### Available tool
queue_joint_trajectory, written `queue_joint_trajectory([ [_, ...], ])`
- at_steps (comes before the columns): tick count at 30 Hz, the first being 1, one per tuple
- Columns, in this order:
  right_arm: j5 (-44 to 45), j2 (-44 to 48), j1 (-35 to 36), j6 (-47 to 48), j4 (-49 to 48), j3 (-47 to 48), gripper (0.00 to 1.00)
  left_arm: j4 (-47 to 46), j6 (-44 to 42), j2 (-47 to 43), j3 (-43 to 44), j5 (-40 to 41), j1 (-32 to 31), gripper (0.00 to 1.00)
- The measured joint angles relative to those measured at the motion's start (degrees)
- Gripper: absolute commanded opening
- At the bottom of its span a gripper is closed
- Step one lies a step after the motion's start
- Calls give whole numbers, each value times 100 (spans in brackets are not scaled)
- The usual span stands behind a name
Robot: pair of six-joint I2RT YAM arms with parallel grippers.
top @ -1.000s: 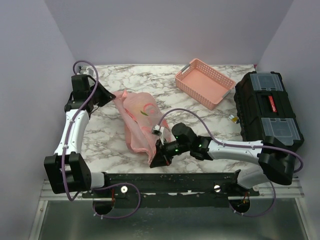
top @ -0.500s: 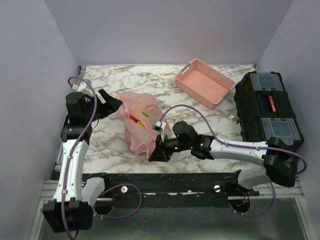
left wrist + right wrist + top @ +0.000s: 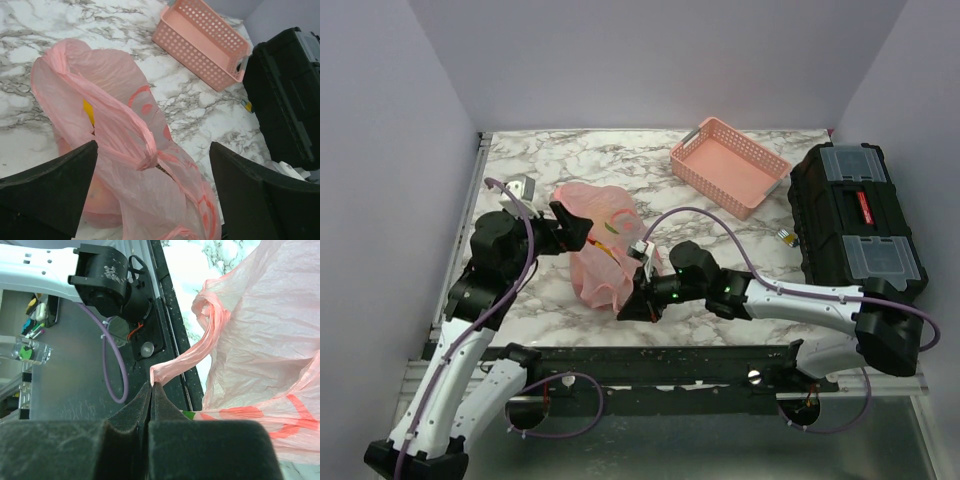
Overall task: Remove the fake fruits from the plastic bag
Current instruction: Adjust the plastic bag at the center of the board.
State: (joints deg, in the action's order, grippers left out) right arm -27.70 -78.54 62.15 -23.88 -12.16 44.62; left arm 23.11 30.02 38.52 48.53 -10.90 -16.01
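Note:
The pink plastic bag (image 3: 598, 250) lies crumpled on the marble table. Through the film show a yellow fruit (image 3: 88, 111) and an orange one (image 3: 102, 196); the other fake fruits are hidden. My left gripper (image 3: 576, 229) hovers over the bag's left side, open, its fingers (image 3: 55, 192) wide apart and holding nothing (image 3: 153, 150). My right gripper (image 3: 632, 304) is shut at the bag's near end. Its tips (image 3: 151, 385) pinch a twisted strip of the bag (image 3: 190, 357) above the black rail.
A rigid pink lattice basket (image 3: 730, 165) stands at the back right, a black toolbox (image 3: 855, 215) along the right edge. A small yellow-and-white item (image 3: 786, 237) lies beside the toolbox. A black rail (image 3: 670, 362) lines the table's near edge.
My left gripper has opened and swung from the bag's far-left end toward the front, over the bag. The bag has bunched up shorter. The right gripper stayed shut on the bag strip, shifting slightly toward the back.

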Motion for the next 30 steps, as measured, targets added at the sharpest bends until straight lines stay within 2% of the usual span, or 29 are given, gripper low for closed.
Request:
queue_joint_trajectory([
  [2,0,33,0,0,-17,0,1,70,-55,245,138,348,-199,74],
  [5,4,44,0,2,-22,-2,1,83,-85,612,245,752,-402,53],
  [8,4,44,0,0,-22,-2,1,120,-87,927,251,940,-485,18],
  [10,4,44,0,0,-22,-2,1,138,-74,1093,304,1001,-505,2],
  [13,0,44,0,-2,-28,-7,1,111,9,1344,588,1016,-507,0],
  [20,-22,-116,22,-7,-157,-7,1,-103,457,2527,2205,737,-409,0],
  [23,-22,-223,87,-4,-151,-7,1,-227,807,2924,2680,424,-179,0],
  [30,0,-398,129,15,-155,-7,1,-328,2035,3569,3294,-81,793,0],
])
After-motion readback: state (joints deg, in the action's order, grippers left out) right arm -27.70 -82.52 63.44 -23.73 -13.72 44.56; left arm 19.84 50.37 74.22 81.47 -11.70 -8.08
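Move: The upper fold of the bag rim lies just off the open left fingers, about 4 cm ahead, 1 cm right and 3 cm below. The yellow fruit in the bag is some 10 cm ahead, 2 cm right and 20 cm below the left hand; the right gripper, still pinching the bag, is 15 cm back, 5 cm right and 12 cm lower. From the right hand that fold is roughly 18 cm ahead, 5 cm left and 9 cm higher. Forward and down by 3 cm or so, the left hand closes its wide-open fingers on the bag's rim and pinches it, then draws it forward and up, some 12 cm each way, away from the right gripper, rolling about 20 degrees with its left side dipping as it goes. The right hand keeps its pinch on the near rim, sinking about 2 cm late on. ##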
